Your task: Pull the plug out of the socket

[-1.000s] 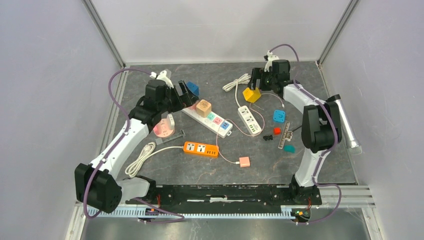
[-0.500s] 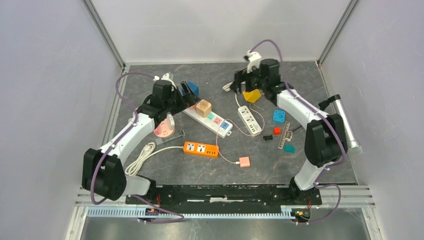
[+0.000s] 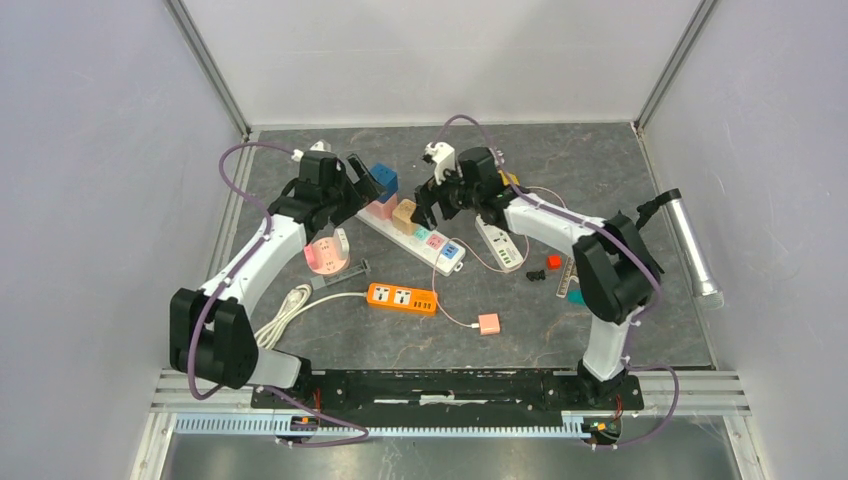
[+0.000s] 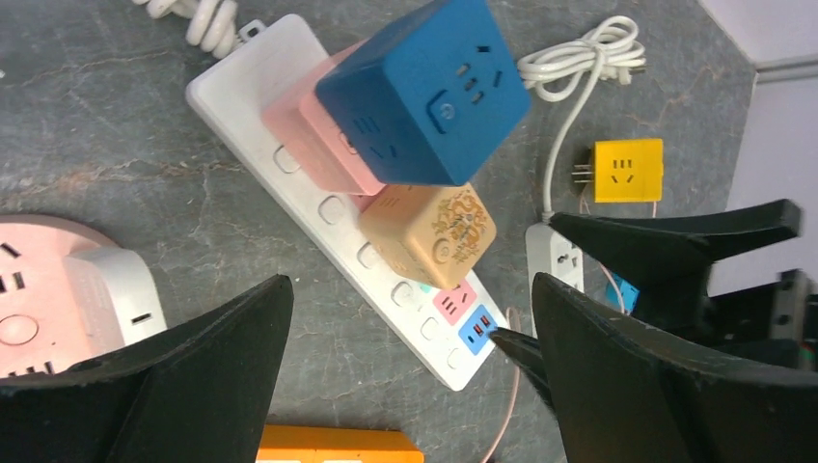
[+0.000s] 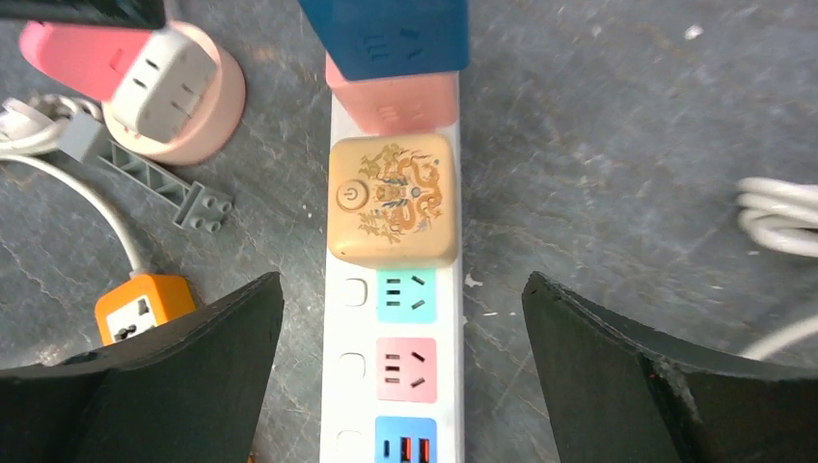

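Note:
A long white socket strip lies diagonally mid-table, with a pink plug and a tan patterned cube plug seated in it and a blue cube plug stacked on the pink plug. My left gripper hovers open over the strip's far end; in its wrist view the strip, blue cube and tan cube lie below the left gripper. My right gripper hangs open above the strip just right of the tan cube, as the right gripper frames the free sockets. Neither holds anything.
An orange strip, a round pink socket with a white plug, a short white strip and coiled white cords lie around. A yellow adapter, a small pink box, small red and black pieces and a silver cylinder sit to the right.
My right arm has swung left from the back right corner to above the white strip beside the tan cube. My left gripper has shifted slightly left, away from the blue cube.

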Robot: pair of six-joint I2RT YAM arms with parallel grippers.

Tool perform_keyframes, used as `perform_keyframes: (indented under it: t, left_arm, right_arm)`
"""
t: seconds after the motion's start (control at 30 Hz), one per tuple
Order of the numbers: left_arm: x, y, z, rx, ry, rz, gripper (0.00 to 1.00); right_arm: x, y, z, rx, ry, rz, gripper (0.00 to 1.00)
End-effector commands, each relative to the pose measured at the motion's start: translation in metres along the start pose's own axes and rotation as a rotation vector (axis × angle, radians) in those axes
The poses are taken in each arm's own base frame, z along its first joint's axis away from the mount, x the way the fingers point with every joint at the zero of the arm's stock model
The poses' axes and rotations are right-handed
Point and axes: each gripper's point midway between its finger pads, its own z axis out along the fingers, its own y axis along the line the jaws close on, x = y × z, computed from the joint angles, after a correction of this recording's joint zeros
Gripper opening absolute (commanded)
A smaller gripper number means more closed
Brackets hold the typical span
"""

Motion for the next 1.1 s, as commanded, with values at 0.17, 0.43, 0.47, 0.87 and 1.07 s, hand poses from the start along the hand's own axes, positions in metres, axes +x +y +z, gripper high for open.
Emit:
perform_keyframes:
  t: [0.17,0.43,0.47,0.87,1.07]
  left_arm:
    - [-0.01,-0.002,0.001,-0.003,0.024,-0.065,1.0]
    - [-0.01,-0.003,0.002,0.003,0.033,-0.042,1.0]
    - [-0.011,-0.002,0.001,0.001,0.029,-0.04,1.0]
    - [-0.029,-0.006,0.004,0.001,-0.003,-0.049,1.0]
    - [-0.035,-0.008,0.015,-0.009,-0.011,-0.096,1.0]
  right_arm:
    - [0.017,0.011,0.039,-0.05,0.096,-0.07,0.96]
    - [0.006,0.026,0.06,-0.105,0.003,-0.088,0.84]
    - [0.004,0.026,0.062,-0.094,-0.008,-0.094,0.82]
    - [0.023,0.02,0.066,-0.012,0.071,-0.13,0.52]
    - [0.022,0.034,0.049,-0.03,0.056,-0.161,0.51]
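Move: The tan plug with the dragon print, still in the white strip, lies about 5 cm to the right hand's left, level with it fore and aft, and 6 cm below. Its pink neighbour sits about 11 cm left, 3 cm ahead and 6 cm below the right hand; the blue plug rides on that pink one, nearly level with the hand. From the left hand the tan plug is roughly 6 cm right, 2 cm ahead and 9 cm below. Down about 5.5 cm, and leftward with it, the open right hand comes down over the tan plug, its fingers tipping slightly downward. It then slides the last couple of centimetres left along the strip while closing, pinches the plug by its two sides and holds there. The open left hand shifts nearly 2 cm forward. ##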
